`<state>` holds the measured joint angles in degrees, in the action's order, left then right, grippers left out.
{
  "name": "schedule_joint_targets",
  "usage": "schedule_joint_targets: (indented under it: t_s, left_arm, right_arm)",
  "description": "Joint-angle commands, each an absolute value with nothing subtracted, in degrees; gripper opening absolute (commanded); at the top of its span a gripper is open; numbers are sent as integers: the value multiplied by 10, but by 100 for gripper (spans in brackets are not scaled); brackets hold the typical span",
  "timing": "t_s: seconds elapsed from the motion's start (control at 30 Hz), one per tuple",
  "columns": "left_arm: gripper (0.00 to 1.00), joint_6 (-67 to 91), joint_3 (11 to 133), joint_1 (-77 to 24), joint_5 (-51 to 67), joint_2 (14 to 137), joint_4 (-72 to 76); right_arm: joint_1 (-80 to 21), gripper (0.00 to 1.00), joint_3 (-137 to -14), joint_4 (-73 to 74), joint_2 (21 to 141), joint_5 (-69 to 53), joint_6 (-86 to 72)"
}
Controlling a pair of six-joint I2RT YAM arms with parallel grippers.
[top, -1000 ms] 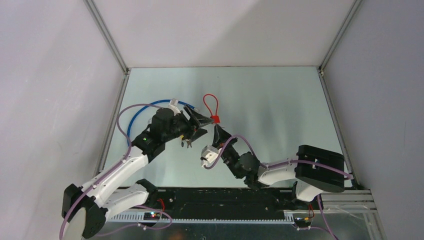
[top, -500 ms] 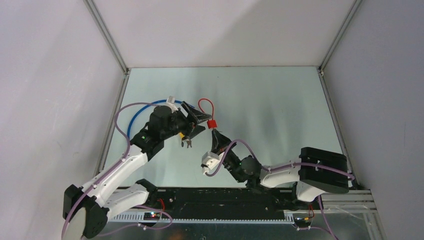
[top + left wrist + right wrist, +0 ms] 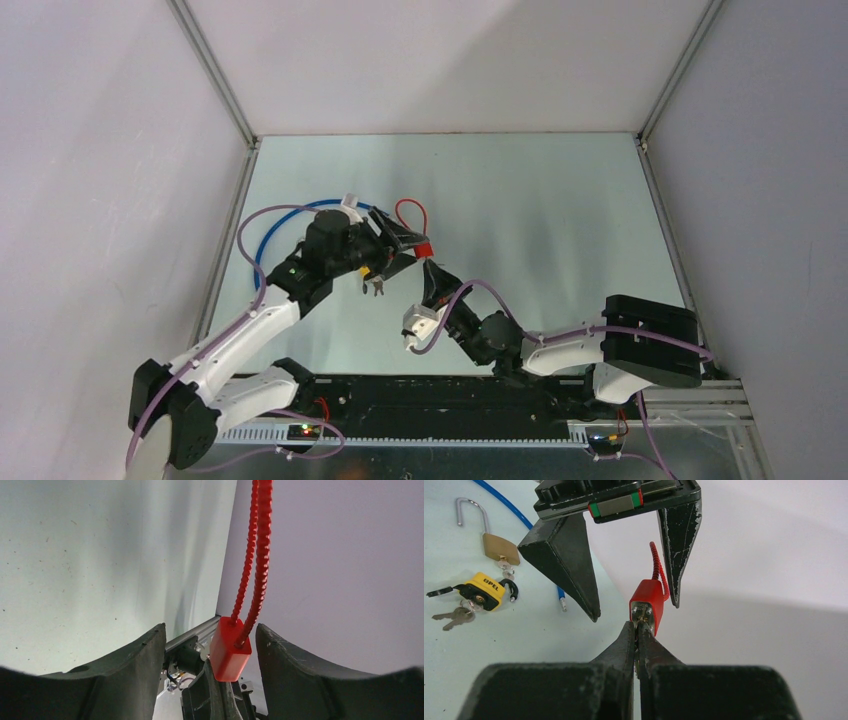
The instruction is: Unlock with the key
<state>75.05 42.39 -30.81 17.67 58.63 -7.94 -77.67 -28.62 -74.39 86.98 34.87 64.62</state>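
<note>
A red cable padlock [image 3: 424, 247] hangs in the air over the table's left-centre, its red cable loop [image 3: 408, 214] rising behind it. My right gripper [image 3: 429, 266] reaches up from below. It is shut on the key, a thin metal sliver [image 3: 639, 622] entering the bottom of the lock body [image 3: 646, 601]; most of the key is hidden between the fingers. My left gripper [image 3: 406, 250] is open and straddles the lock body [image 3: 230, 650], with a gap on each side. Its fingers [image 3: 569, 560] frame the lock from above in the right wrist view.
On the table under the left arm lie a brass padlock [image 3: 500, 547], a yellow padlock [image 3: 484, 590] with loose keys [image 3: 454, 616], and a blue cable [image 3: 275, 225]. Grey walls enclose the table on three sides.
The red lock and my right gripper have shifted slightly toward the near edge. The left gripper's fingers drew a little closer around the lock body.
</note>
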Motion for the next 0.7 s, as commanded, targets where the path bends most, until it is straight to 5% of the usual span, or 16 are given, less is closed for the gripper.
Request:
schedule_joint_targets:
  t_s: [0.0, 0.23, 0.47, 0.67]
  left_arm:
    - [65, 755, 448, -323, 191, 585, -72]
    - [43, 749, 457, -342, 180, 593, -72]
    - [3, 745, 458, -351, 176, 597, -72]
    - [0, 752, 455, -372, 173, 597, -70]
  right_arm:
    - [-781, 0, -305, -781, 870, 341, 654]
    - [-783, 0, -308, -781, 870, 340, 660]
    - [-787, 0, -308, -776, 864, 339, 659]
    - [-770, 0, -316, -760, 854, 316, 664]
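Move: The red padlock hangs on the key in the right gripper; its body lies between the open left fingers, about 1 cm to the right of the left hand point, neither ahead nor back, at its height. The yellow padlock is on the table, 11 cm left of that hand, 2 cm farther out and some 20 cm below; the brass padlock is 18 cm left, 8 cm ahead and equally low. From the right hand, the red padlock is about 3 cm ahead, 1 cm left and 1 cm up. Bring the left gripper about 2 cm to the right and back, so its fingers straddle the red padlock's body, then close them from wide open until both pads pinch its sides, barely turning the wrist. Keep the right gripper in place, still shut on the key at the padlock's keyhole. ##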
